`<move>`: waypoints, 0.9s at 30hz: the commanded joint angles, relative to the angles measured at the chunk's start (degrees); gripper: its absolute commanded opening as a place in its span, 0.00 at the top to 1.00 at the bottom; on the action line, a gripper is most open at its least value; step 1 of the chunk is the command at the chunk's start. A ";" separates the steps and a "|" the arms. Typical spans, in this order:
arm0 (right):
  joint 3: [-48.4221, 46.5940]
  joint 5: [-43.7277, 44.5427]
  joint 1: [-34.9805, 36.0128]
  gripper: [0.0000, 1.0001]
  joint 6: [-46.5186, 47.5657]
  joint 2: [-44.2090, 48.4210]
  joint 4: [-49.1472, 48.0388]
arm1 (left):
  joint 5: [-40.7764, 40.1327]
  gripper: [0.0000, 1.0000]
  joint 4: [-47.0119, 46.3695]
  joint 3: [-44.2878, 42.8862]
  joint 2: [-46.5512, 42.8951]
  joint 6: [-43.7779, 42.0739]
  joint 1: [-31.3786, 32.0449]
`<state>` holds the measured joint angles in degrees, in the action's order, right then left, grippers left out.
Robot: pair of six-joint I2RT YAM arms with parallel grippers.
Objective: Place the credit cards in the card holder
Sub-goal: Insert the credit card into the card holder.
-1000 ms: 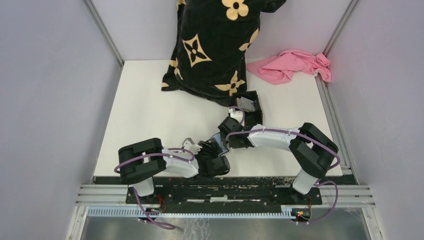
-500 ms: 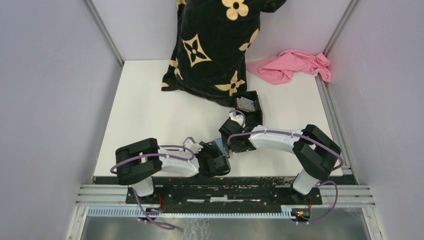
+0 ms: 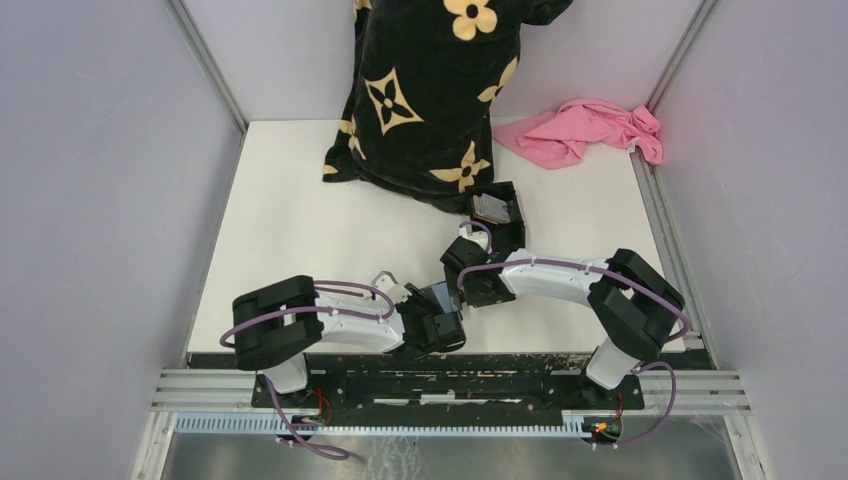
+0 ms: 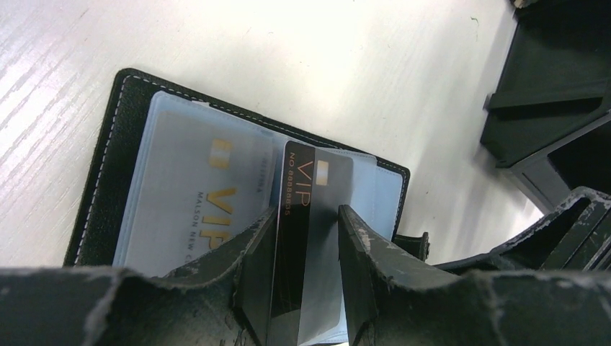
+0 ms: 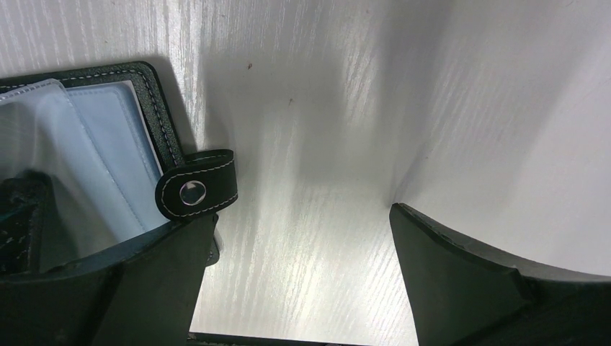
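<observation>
The card holder [image 4: 108, 180] lies open on the white table, black leather with clear inner pockets. A whitish credit card [image 4: 194, 194] with gold VIP lettering sits inside its left pocket. My left gripper [image 4: 306, 216] is part open around a dark credit card [image 4: 313, 180], whose far end rests at the mouth of a middle pocket. In the top view the holder [image 3: 440, 296] lies between both grippers. My right gripper [image 5: 299, 216] is open, its left finger at the holder's edge [image 5: 162, 122] under the snap strap [image 5: 196, 191]; bare table shows between its fingers.
A black shallow tray [image 3: 497, 210] sits just beyond the right gripper [image 3: 463, 272]. A black cloth with gold flower marks [image 3: 430, 90] hangs over the table's back, and a pink cloth [image 3: 585, 130] lies at the back right. Grey walls stand on both sides.
My left gripper has narrowed a little on the dark card and shifted slightly to the front. The right gripper has shifted a little right and to the front.
</observation>
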<state>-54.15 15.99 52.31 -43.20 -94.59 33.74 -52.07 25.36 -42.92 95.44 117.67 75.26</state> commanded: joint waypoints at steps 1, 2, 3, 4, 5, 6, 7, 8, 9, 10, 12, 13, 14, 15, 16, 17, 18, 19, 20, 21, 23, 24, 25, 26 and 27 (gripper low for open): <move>-1.32 -0.94 -0.26 0.00 0.87 -1.16 -0.25 | 16.90 0.55 10.44 2.09 5.76 -8.57 1.58; -1.31 -1.08 -0.28 0.00 0.79 -1.49 -0.44 | 17.04 0.55 10.14 2.05 6.07 -9.27 1.55; -1.37 -1.13 -0.33 0.00 0.82 -1.68 -0.62 | 17.12 0.55 9.41 2.16 6.27 -10.15 1.56; -1.44 -1.26 -0.37 0.00 0.78 -1.96 -0.79 | 17.29 0.55 8.77 2.32 6.45 -11.04 1.55; -1.40 -1.38 -0.41 0.00 0.76 -2.21 -0.92 | 17.47 0.55 8.26 2.47 6.59 -11.41 1.57; -1.40 -1.52 -0.45 0.00 0.82 -2.32 -1.03 | 17.61 0.55 7.85 2.55 6.68 -11.74 1.50; -1.47 -1.57 -0.52 0.00 0.78 -2.43 -1.12 | 17.70 0.54 7.55 2.57 6.83 -12.02 1.55; -1.53 -1.69 -0.54 0.00 0.75 -2.54 -1.20 | 17.64 0.55 7.39 2.57 6.79 -12.32 1.54; -1.49 -1.81 -0.57 0.00 0.71 -2.61 -1.29 | 17.58 0.55 7.39 2.50 6.64 -12.55 1.53; -1.61 -1.91 -0.57 0.00 0.75 -2.73 -1.30 | 17.42 0.55 7.22 2.49 6.37 -12.78 1.55; -1.71 -2.00 -0.70 0.00 0.83 -2.88 -1.38 | 16.88 0.55 6.28 2.65 5.41 -14.06 1.55; -1.70 -2.08 -0.72 0.00 0.77 -3.00 -1.46 | 16.47 0.56 5.78 2.78 4.95 -14.63 1.55; -1.70 -2.16 -0.72 0.00 0.71 -3.04 -1.54 | 16.15 0.57 5.49 2.94 4.47 -14.97 1.55; -1.70 -2.25 -0.72 0.00 0.73 -3.14 -1.63 | 15.98 0.59 5.03 3.19 3.88 -15.27 1.55; -1.73 -2.27 -0.80 0.00 0.64 -3.07 -1.59 | 15.83 0.61 4.23 3.56 3.17 -15.71 1.64; -1.73 -2.35 -0.81 0.00 0.60 -3.11 -1.72 | 15.73 0.63 3.57 3.86 2.77 -16.02 1.56; -1.68 -2.41 -0.81 0.00 0.52 -3.08 -1.74 | 15.79 0.66 3.08 4.23 2.41 -16.28 1.55; -1.66 -2.45 -0.81 0.01 0.50 -3.11 -1.78 | 16.04 0.69 2.72 4.55 2.17 -16.34 1.55; -1.61 -2.52 -0.81 0.00 0.38 -3.08 -1.87 | 16.35 0.73 2.40 4.79 1.93 -16.43 1.55; -1.46 -2.67 -0.81 0.00 0.32 -3.07 -1.98 | 16.58 0.77 2.34 4.99 1.90 -16.36 1.57; -1.27 -2.97 -0.87 0.01 0.18 -3.13 -2.22 | 17.17 0.83 2.28 5.12 2.11 -16.37 1.60; -1.12 -3.02 -0.82 0.00 0.10 -3.08 -2.29 | 17.44 0.84 2.25 5.08 2.30 -16.37 1.63; -0.95 -3.15 -0.81 0.00 0.06 -2.93 -2.42 | 17.71 0.84 2.31 5.12 2.41 -16.32 1.64; -0.78 -3.16 -0.81 0.00 0.00 -2.82 -2.44 | 17.91 0.84 2.31 5.12 2.57 -16.09 1.71; -0.64 -3.22 -0.81 0.00 -0.03 -2.77 -2.49 | 18.01 0.84 2.35 5.12 2.63 -15.82 1.77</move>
<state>-55.16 14.02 51.24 -42.19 -95.70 34.17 -51.94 20.91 -41.01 94.26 107.57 75.40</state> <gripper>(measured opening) 0.995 0.197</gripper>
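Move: Right between the left hand's half-open fingers lies the partly inserted credit card, its middle about level with the hand point and 1 cm below. The card holder lies open under it, its middle some 2 cm to this hand's left and 1 cm back; the card already sleeved is about 4 cm left, and the strap 4 cm right and 1 cm back. From the right hand the credit card lies roughly 8 cm left, straight across. Closing on the credit card is nearly all the left hand does: it stays within about half a centimetre, first rolling some 5 degrees left side up and turning as much clockwise, then narrows its fingers from half-open to pinch the proud part of the card with the sleeve film. The wide-open right hand stays put, its left finger still on the holder's edge by the strap. ##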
